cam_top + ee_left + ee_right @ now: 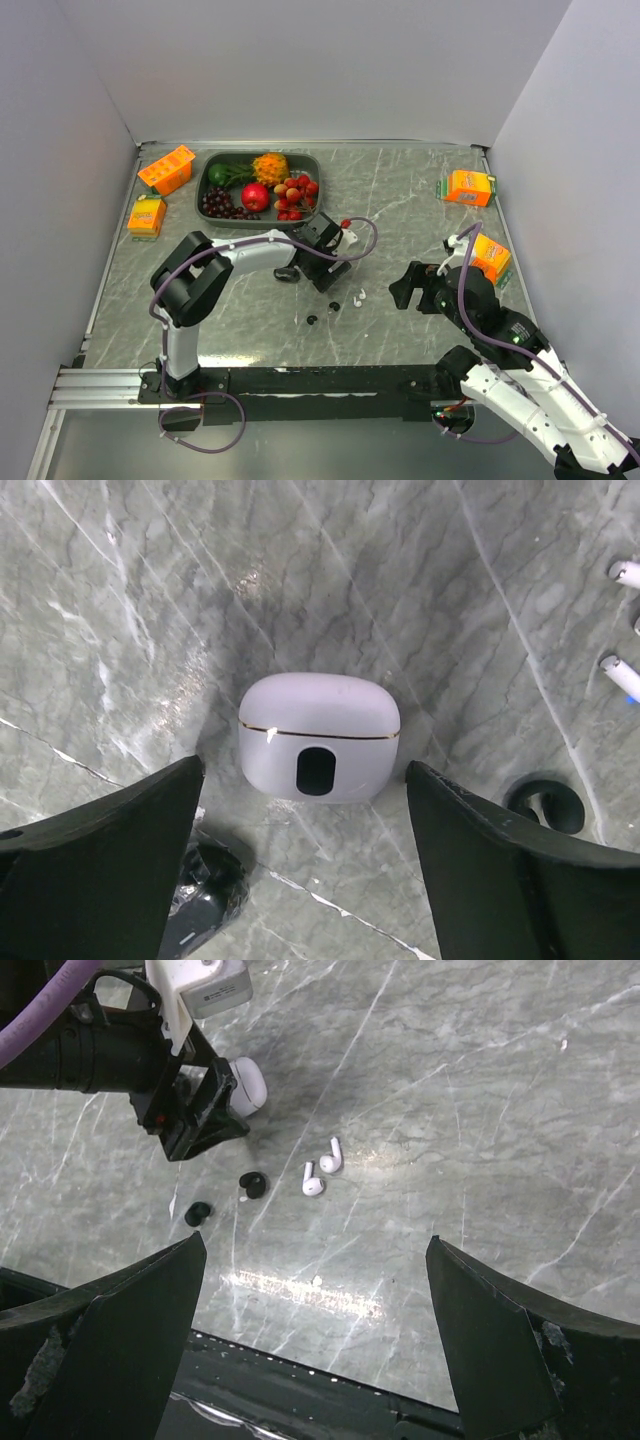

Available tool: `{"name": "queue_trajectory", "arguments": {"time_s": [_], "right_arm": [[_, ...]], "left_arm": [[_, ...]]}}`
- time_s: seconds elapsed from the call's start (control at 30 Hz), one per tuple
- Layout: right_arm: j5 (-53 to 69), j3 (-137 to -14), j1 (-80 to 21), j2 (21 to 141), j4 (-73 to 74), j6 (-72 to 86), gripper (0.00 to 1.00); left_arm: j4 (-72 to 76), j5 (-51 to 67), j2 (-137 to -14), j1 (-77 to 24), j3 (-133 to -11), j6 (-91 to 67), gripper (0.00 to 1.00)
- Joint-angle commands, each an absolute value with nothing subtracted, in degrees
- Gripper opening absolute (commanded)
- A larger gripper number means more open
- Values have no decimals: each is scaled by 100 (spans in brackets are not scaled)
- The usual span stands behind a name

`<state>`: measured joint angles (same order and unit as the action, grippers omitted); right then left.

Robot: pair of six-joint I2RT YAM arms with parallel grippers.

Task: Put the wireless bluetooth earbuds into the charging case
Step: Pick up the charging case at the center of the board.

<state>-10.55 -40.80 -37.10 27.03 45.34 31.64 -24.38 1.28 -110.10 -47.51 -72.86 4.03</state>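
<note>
A closed white charging case (318, 737) lies flat on the marble table. My left gripper (305, 763) is open, with one fingertip on each side of the case's near end and a small gap on both sides. The top view hides the case under that gripper (328, 272). Two white earbuds (313, 1180) lie side by side to the right of it (357, 296). Two black earbuds lie apart, one near the white pair (252, 1184) and one closer to the front (198, 1213). My right gripper (315, 1240) hovers open and empty over the front of the table (400, 292).
A small black case (287, 273) sits just left of the left gripper (205, 880). At the back left stands a dark tray (203, 190) of fruit. Orange boxes lie at the back left (167, 168), left (147, 215), back right (468, 187) and right (490, 257).
</note>
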Motion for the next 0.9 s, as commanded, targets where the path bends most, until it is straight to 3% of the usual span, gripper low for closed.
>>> {"name": "queue_trajectory", "arguments": {"time_s": [0.0, 0.23, 0.6, 0.67, 0.73, 0.87], "right_arm": [[-1178, -4333, -3718, 2593, 4667, 3120, 99], [-1195, -4351, -3726, 2593, 4693, 3120, 99], [-1231, -4403, -3718, 2558, 4702, 3138, 99], [-1204, -4447, -3727, 2558, 4711, 3146, 99], [-1178, -4535, -3718, 2566, 4685, 3164, 99], [-1195, -4649, -3727, 2601, 4597, 3225, 99]], "left_arm": [[-2312, 35, -11136, -4764, -7392, 641, 87], [-2382, 18, -11302, -4913, -7479, 703, 76], [-2364, 18, -11119, -4948, -7304, 545, 30], [-2320, 17, -10917, -4948, -7234, 475, 12], [-2207, -148, -10733, -4948, -7137, 370, 1], [-1531, -159, -9821, -4939, -6523, -208, 1]]}}
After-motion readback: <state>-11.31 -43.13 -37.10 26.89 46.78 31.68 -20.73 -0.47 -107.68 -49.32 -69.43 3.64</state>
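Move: The charging case lies almost between the open fingers of the left gripper, only about 2 cm to its right and 1 cm below, with no offset ahead. The black case sits some 6 cm to this gripper's left, level with it; the nearer black earbud about 8 cm back and 4 cm right, the white earbuds roughly 6 cm back and 9 cm right. From the right gripper the charging case is about 12 cm ahead, 15 cm left and 18 cm below. Slide the left gripper level to the right over the charging case, a little under 2 cm, closing the fingers from nearly wide to just over half open until both pads pinch the case by its two sides. Keep that grip, then at the very end draw off to the left, about 1 cm, and slightly back, barely rising. ##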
